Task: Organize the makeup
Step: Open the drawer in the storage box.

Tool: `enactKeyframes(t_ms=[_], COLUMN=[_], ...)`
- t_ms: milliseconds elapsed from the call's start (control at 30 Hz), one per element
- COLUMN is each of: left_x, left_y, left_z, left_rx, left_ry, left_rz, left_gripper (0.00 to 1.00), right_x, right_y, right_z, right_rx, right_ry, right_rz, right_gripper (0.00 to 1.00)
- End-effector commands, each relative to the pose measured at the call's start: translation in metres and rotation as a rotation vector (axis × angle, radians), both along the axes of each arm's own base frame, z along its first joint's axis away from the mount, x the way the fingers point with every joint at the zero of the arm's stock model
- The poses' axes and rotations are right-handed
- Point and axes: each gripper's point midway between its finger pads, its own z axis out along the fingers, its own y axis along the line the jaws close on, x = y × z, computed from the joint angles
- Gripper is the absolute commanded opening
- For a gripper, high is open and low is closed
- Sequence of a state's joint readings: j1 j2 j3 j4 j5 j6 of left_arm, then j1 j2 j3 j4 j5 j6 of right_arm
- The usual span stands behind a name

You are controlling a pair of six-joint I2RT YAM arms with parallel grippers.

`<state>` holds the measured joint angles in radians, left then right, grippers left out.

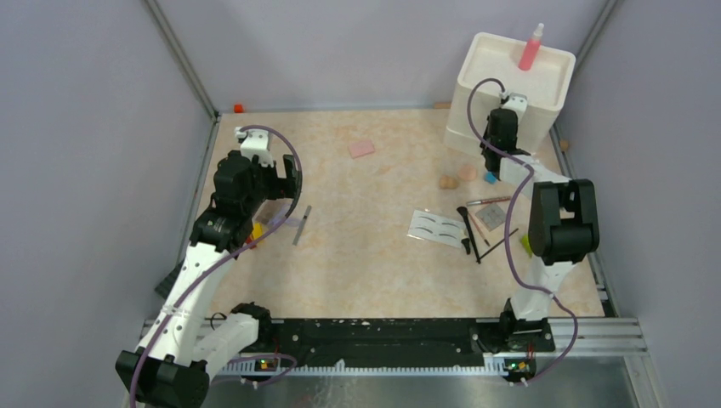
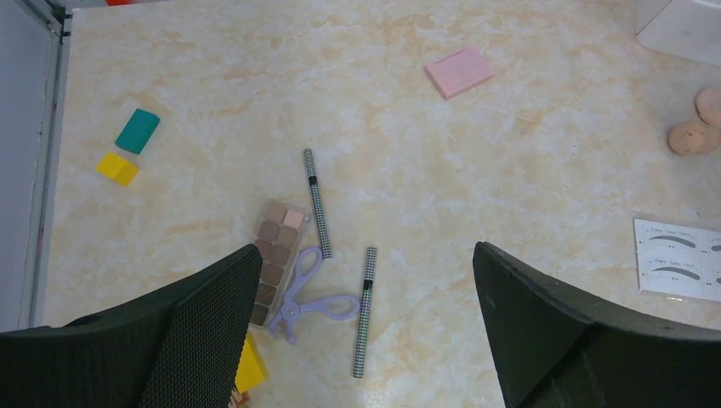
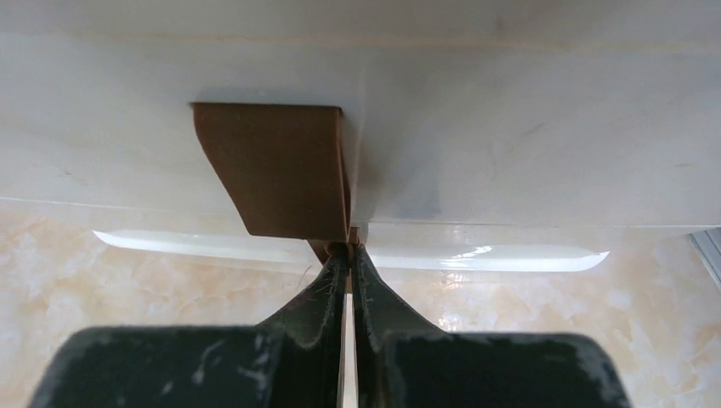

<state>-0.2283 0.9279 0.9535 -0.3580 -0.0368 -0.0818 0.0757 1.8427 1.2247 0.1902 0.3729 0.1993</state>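
My right gripper [image 3: 350,245] is shut on the brown pull tab of the white bin's drawer. From above, that gripper [image 1: 500,119] sits at the bin [image 1: 485,59], where the pink spray bottle [image 1: 530,47] stands. My left gripper [image 2: 366,251] hangs open above two checkered pencils [image 2: 317,202] [image 2: 366,310], an eyeshadow palette [image 2: 276,255] and a purple scissor-like tool [image 2: 310,293]. Its fingers [image 2: 212,314] touch none of them. The pink pad [image 2: 459,71], peach sponges [image 2: 693,136] and eyebrow card [image 2: 680,259] lie farther off.
Thin brushes [image 1: 469,229] lie beside the eyebrow card [image 1: 435,228] near the right arm. Teal [image 2: 137,130] and yellow [image 2: 117,167] toy blocks sit by the left wall. A metal frame post [image 1: 183,59] and the grey walls close in the table.
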Motion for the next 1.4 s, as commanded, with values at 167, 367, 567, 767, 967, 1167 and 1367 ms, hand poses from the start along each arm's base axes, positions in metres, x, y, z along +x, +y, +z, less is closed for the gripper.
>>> enactKeyframes(t_ms=[167,367,567,767,967,1167,1367], left_x=[0.004,0.004,0.005,0.004,0.004,0.004,0.004], left_y=[-0.002,-0.001,-0.002,-0.002,-0.001,-0.003,-0.003], left_z=[0.012,0.012,0.011,0.011,0.012,0.011,0.012], left_rx=[-0.011,-0.01,-0.01,-0.01,-0.011,-0.013,-0.013], left_ry=[-0.051,-0.051,-0.048,-0.048,-0.051,-0.048,-0.051], left_rz=[-0.012,-0.01,-0.012,-0.012,-0.01,-0.017,-0.018], left_gripper=[0.99,0.99,0.99,0.99,0.99,0.99,0.99], right_x=[-0.016,-0.039,-0.058,-0.072,-0.094,-0.114,-0.126], right_y=[0.008,0.017,0.025,0.04,0.05,0.051,0.057], right_z=[0.019,0.007,0.006,0.003,-0.001,-0.001,-0.004], right_rx=[0.097,0.114,0.123,0.145,0.179,0.206,0.238], right_ry=[-0.087,-0.059,-0.047,-0.02,0.0,0.015,0.041], right_rz=[0.018,0.042,0.044,0.062,0.056,0.035,0.052], right_gripper=[0.0,0.0,0.0,0.0,0.0,0.0,0.0])
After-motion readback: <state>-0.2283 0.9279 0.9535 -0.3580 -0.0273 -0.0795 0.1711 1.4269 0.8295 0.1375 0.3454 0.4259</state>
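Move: The right hand already has the brown handle of a lower drawer between its shut fingertips, so the handle lies at the hand point. The upper handle is about 7 cm above and 1 cm left. On the table some 11 cm below, the blue cube lies 4 cm back and 2 cm right, the round puff 3 cm back and 4 cm left. From the left hand the held handle is about 21 cm ahead, 52 cm right and 14 cm lower. Back towards its own base and somewhat left, away from the storage box's front, the right hand draws the drawer by its handle, some 11 cm back and 4–5 cm left at a nearly level height. The shut fingers keep their pinch on the brown handle while the wrist rolls about 10 degrees, its left side rising. ##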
